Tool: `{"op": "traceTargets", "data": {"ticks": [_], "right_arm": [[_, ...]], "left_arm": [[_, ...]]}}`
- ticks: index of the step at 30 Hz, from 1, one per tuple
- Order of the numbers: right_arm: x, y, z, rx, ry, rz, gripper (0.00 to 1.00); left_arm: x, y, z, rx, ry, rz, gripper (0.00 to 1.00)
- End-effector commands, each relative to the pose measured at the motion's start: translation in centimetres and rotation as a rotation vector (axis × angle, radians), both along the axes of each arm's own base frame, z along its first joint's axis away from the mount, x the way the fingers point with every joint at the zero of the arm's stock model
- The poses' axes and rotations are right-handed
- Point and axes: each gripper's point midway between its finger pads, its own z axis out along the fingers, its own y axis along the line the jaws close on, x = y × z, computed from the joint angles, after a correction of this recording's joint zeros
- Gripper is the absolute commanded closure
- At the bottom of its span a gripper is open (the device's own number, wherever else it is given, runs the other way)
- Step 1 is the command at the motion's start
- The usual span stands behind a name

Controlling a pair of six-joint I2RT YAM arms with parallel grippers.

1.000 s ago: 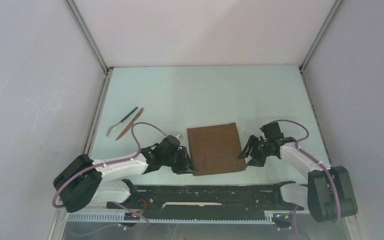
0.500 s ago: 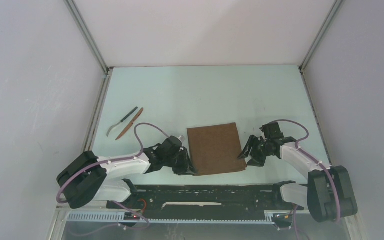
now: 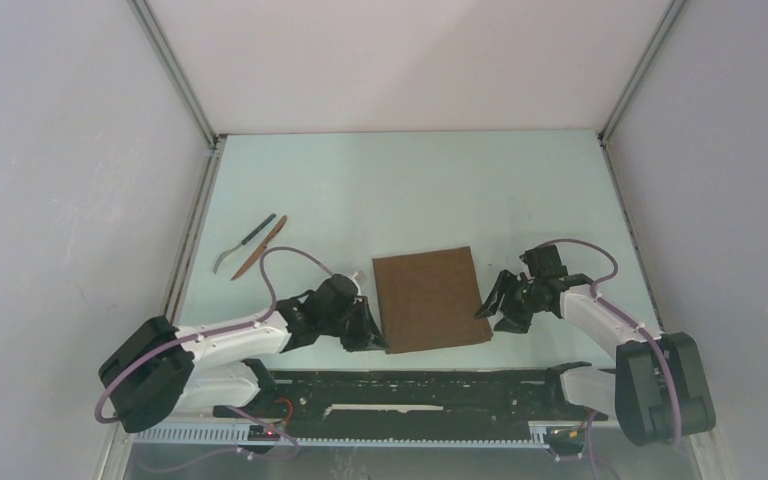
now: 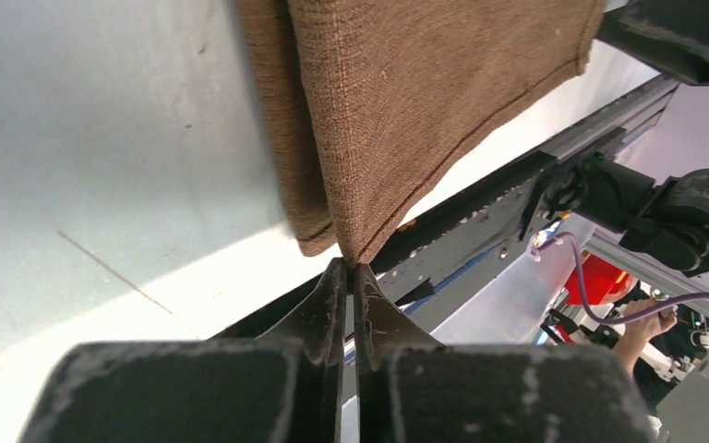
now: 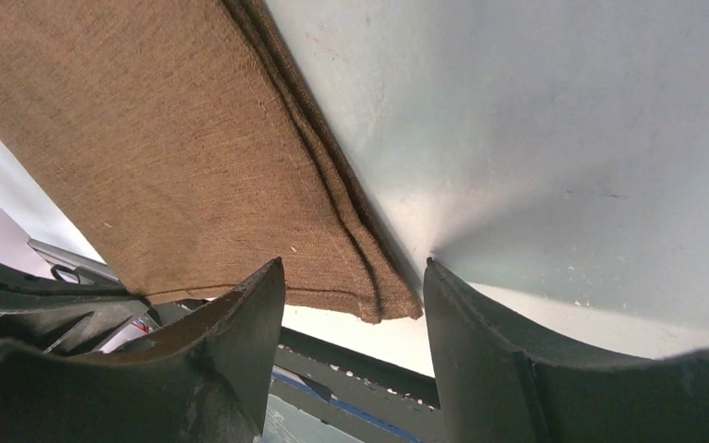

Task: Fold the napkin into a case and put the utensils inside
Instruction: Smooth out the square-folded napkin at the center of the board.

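The brown napkin (image 3: 428, 298) lies folded in layers near the table's front. My left gripper (image 3: 374, 340) is shut on its near left corner. In the left wrist view the fingertips of the left gripper (image 4: 351, 266) pinch the top layer of the napkin (image 4: 406, 92), lifted a little off the layer beneath. My right gripper (image 3: 490, 312) stands open at the napkin's near right corner. In the right wrist view the right gripper (image 5: 351, 269) has that corner of the napkin (image 5: 175, 157) between its fingers, apart from both. The utensils, a fork (image 3: 245, 243) and a reddish knife (image 3: 260, 247), lie far left.
A black rail (image 3: 420, 385) runs along the near edge between the arm bases. Grey walls close in the table (image 3: 410, 190) on the left, right and back.
My left gripper has closed onto the napkin's near left corner, and the left arm has shifted slightly. The right arm has not moved.
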Motion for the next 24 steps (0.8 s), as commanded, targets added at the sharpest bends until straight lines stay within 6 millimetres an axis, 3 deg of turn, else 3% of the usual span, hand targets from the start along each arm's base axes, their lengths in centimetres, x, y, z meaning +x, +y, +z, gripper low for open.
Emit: {"op": "traceTargets", "data": {"ticks": [1, 6, 9, 11, 15, 17, 20, 24], "right_arm": [[1.0, -0.2, 0.7, -0.025, -0.064, 0.017, 0.35], [1.1, -0.3, 1.4, -0.046, -0.079, 0.026, 0.34], [1.2, -0.2, 1.8, -0.046, -0.092, 0.031, 0.34], [1.1, 0.0, 1.9, -0.042, -0.092, 0.040, 0.34], [1.1, 1.2, 2.9, -0.007, -0.119, 0.095, 0.32], [1.1, 2.2, 3.9, 0.018, -0.152, 0.136, 0.30], [1.3, 4.1, 5.5, 0.094, -0.220, 0.206, 0.21], [1.5, 6.3, 6.8, 0.210, -0.259, 0.284, 0.10]], "left_arm": [[-0.6, 0.5, -1.3, 0.028, 0.028, 0.004, 0.97], [-1.1, 0.4, -2.5, 0.036, 0.065, -0.004, 0.99], [-0.9, 0.4, -2.2, 0.037, 0.056, -0.006, 0.94], [-0.6, 0.7, -1.7, 0.058, 0.034, -0.006, 0.86], [0.2, 1.3, -0.2, 0.099, -0.034, -0.013, 0.59], [0.5, 1.6, 0.7, 0.112, -0.062, -0.018, 0.53], [1.5, 1.8, 2.0, 0.107, -0.100, -0.007, 0.53], [4.6, 1.2, 4.0, 0.026, -0.153, 0.051, 0.54]]}}
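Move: The left hand holds the napkin's near-left corner slightly raised, about 3 cm above the board; the napkin's middle lies some 11 cm ahead of this hand and 9 cm to its right, and the board's near edge about 5 cm straight back. From the right hand, open low over the napkin's right edge, the napkin's middle is about 5 cm ahead and 11 cm left, its near-right corner about 4 cm straight back. Still pinching the near-left corner, the left hand draws it down about 3 cm, a little left and back, onto the board, then opens its fingers and lets go, climbing some 5 cm and going forward about 2.5 cm. The right hand starts later, rising and swinging left about 4 cm each over the napkin, opening wider and turning slightly counter-clockwise. ##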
